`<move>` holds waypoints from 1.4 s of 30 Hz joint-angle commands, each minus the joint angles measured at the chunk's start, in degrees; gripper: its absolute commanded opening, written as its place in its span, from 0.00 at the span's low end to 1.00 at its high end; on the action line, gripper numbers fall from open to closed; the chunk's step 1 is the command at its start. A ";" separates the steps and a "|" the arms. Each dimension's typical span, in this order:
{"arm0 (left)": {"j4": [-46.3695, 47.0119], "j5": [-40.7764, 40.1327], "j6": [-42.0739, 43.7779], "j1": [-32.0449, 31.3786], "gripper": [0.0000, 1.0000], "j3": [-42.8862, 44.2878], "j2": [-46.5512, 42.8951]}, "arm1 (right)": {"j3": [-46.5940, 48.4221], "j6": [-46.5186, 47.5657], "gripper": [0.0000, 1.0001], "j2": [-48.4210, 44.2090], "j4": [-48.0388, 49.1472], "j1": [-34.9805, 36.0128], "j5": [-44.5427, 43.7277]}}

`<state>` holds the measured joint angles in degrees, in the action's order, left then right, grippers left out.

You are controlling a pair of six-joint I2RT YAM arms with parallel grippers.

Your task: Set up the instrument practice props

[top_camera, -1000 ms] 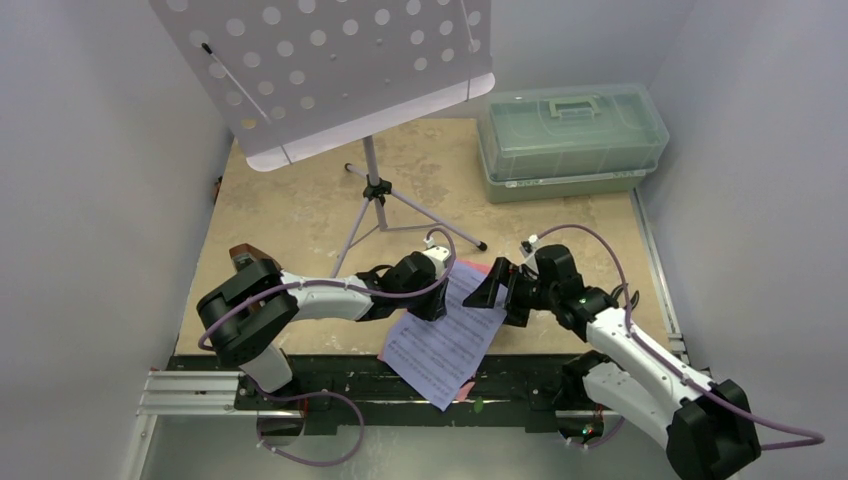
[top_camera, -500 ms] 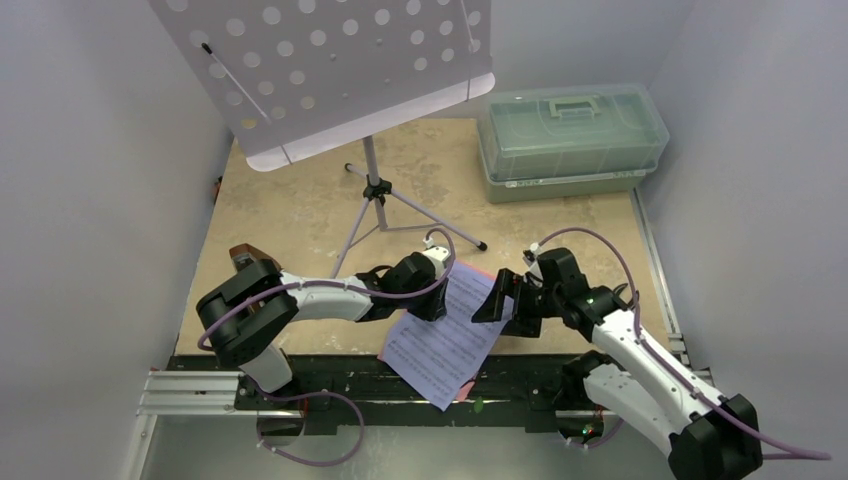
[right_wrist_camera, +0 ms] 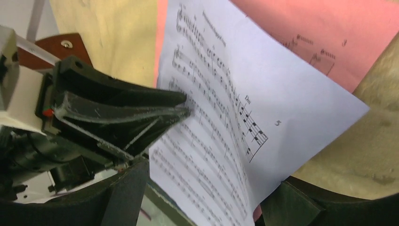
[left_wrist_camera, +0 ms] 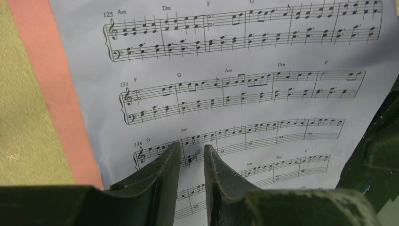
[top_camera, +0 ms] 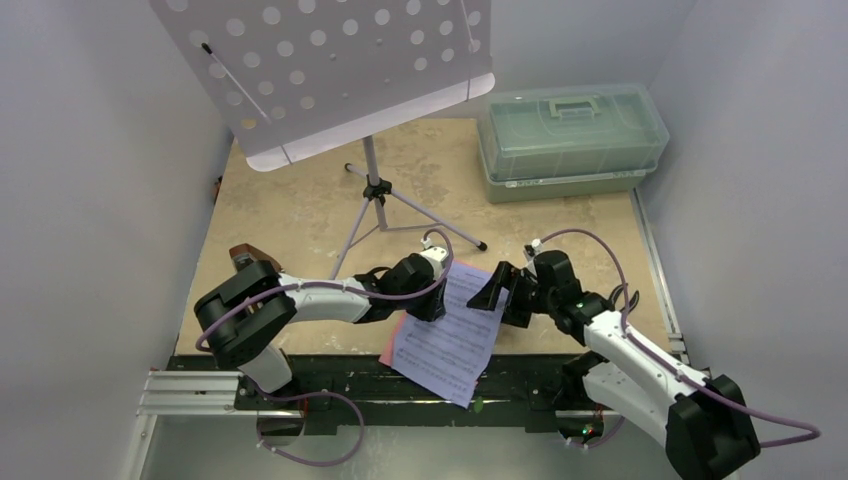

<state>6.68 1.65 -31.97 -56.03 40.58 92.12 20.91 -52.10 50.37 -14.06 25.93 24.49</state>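
The lavender perforated music stand point(top_camera: 330, 70) rises on thin tripod legs point(top_camera: 375, 205) at the back of the table. A pale-blue music sheet point(top_camera: 450, 335) lies on a pink sheet point(top_camera: 388, 347) near the front edge, overhanging it. My left gripper point(top_camera: 432, 300) bears down on the blue sheet point(left_wrist_camera: 235, 103), jaws a narrow gap apart with nothing between them point(left_wrist_camera: 192, 148). The pink sheet point(left_wrist_camera: 51, 94) shows beside it. My right gripper point(top_camera: 500, 290) is open, and the blue sheet's raised edge point(right_wrist_camera: 282, 103) runs between its fingers point(right_wrist_camera: 207, 202). A small brown metronome point(top_camera: 243, 255) sits half hidden behind the left arm.
A translucent green lidded box point(top_camera: 570, 140) stands at the back right. Grey walls close in both sides. A metal rail point(top_camera: 330, 385) runs along the near edge under the sheet's overhang. The tripod's feet reach close to the left gripper.
The pale-blue sheet has turned under the left gripper, its near end swinging right and baring pink on the left. The right gripper shifted along the sheet's edge and narrowed slightly. The left arm stayed put.
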 commanded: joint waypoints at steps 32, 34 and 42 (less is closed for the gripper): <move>-0.07 0.55 10.89 0.44 0.69 4.79 -43.20 | 27.97 32.83 0.00 -17.31 -3.30 0.04 13.51; -1.39 -1.39 11.68 0.48 0.69 5.97 -45.93 | 31.70 34.23 0.00 -16.97 -2.67 0.06 16.34; -8.71 -0.54 13.41 0.48 0.73 9.99 -56.65 | 45.29 40.12 0.00 -12.72 -5.98 0.05 25.62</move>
<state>1.48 1.45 -20.45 -55.83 46.57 39.27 60.60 -16.64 35.38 -19.09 25.93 43.62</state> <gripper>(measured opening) 0.708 0.004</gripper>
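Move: The right hand, jaws wide, has the sheet music's curled-up right edge about 4 cm ahead and almost level; the sheet's middle lies some 8 cm back, 7 cm left and 6 cm below. The pink sheet underneath centres roughly 7 cm back and 7 cm left, and the music stand's nearest foot is about 9 cm ahead, 1 cm left. From the left hand, whose fingertips already rest on the sheet, its middle is about 5 cm back and 4 cm right. While the left fingertips at first keep resting on the sheet music, the right hand slides about 5 cm forward around its raised right edge, shuts on it and carries it up some 33 cm while drawing back, its fingers tipping up about 70 degrees and the wrist swinging counter-clockwise. The left hand comes off the paper once the right has its grip, rises about 35 cm with a brief pause on the way, drifts left, opens its jaws wide and tips its fingers up to face the hanging sheet's left edge. ##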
